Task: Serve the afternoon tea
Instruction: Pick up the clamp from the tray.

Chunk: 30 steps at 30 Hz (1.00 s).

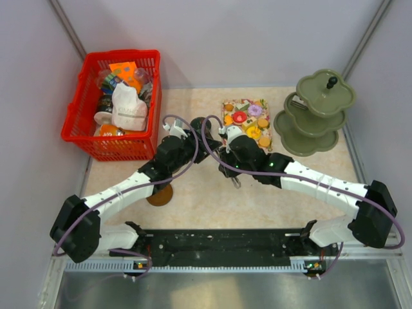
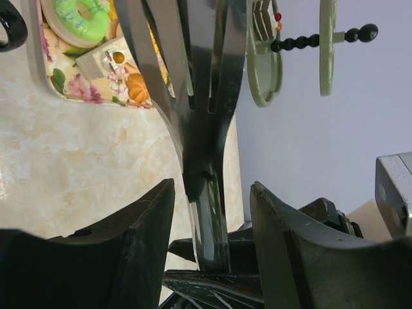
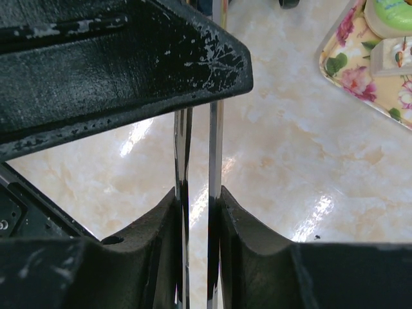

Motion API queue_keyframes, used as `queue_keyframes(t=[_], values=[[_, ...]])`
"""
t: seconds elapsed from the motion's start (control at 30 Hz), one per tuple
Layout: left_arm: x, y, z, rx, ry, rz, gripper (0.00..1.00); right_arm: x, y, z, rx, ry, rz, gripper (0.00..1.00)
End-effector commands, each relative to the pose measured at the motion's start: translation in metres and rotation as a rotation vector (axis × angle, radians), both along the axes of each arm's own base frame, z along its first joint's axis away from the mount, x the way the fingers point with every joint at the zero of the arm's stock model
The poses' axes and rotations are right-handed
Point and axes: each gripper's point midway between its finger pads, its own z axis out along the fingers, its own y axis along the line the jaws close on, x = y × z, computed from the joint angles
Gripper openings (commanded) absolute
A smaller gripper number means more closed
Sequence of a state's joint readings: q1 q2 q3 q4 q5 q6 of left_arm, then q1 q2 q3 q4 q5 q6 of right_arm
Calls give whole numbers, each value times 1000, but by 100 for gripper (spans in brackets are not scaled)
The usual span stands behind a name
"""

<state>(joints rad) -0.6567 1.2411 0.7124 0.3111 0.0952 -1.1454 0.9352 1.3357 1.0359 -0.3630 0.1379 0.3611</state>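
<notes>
Colourful toy pastries [image 1: 248, 119] lie on a floral tray [image 1: 265, 103] at the back centre. Both arms meet just in front of it. In the right wrist view my right gripper [image 3: 198, 192] is shut on the thin metal tongs [image 3: 215, 141], a finger pressed on each blade. My left gripper [image 2: 212, 187] stands open around the same tongs [image 2: 199, 129], with a gap on each side. A green doughnut [image 2: 80, 16] lies on the tray beyond the tong tips. The olive-green three-tier stand [image 1: 315, 112] is at the right. A brown saucer [image 1: 159, 195] lies partly under the left arm.
A red plastic basket [image 1: 80, 138] full of mixed clutter stands at the back left. Grey walls close in the table on three sides. A dark curved handle [image 2: 9, 26] shows at the top left edge of the left wrist view.
</notes>
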Motion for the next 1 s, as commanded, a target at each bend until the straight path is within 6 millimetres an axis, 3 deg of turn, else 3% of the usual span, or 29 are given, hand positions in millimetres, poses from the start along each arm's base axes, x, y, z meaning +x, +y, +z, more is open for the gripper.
queue_keyframes(t=[0.0,0.27,0.37,0.67,0.8,0.97], values=[[5,3,12,-43,-26,41,56,0,10,32,83,-64,24,25],[11,-2,18,-68,-33,39,52,-7,14,33,86,-62,66,21],[12,-4,20,-85,-35,35,45,-9,14,32,90,-54,70,20],[8,-10,25,-158,-33,10,6,-10,15,32,88,-37,63,19],[8,-10,22,-176,-6,15,0,-8,16,25,49,-6,48,20],[5,-13,18,-196,38,5,0,-3,13,24,1,8,13,25]])
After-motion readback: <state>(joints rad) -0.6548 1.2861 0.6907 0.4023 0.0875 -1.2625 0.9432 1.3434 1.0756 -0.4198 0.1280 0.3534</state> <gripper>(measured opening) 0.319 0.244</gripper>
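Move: The clamp's neck, just below its slotted head, already stands between the left hand's open fingertips, level with the hand point. The tray lies about 12 cm ahead of that hand, 12 cm to its right and 18 cm below; the green mug some 10 cm ahead and 4 cm left, about 15 cm down. From the right hand, which already holds the clamp's arms, the neck is roughly 5 cm ahead, 4 cm left and 5 cm up. Forward by barely 1 cm, the left hand creeps along with the clamp's neck between its fingers, easing slightly right and rolling some 5 degrees, left side dipping; its half-open fingers close and pinch the neck from both sides. The right hand keeps its grip on the clamp's arms lower down, giving back only about half a centimetre. ##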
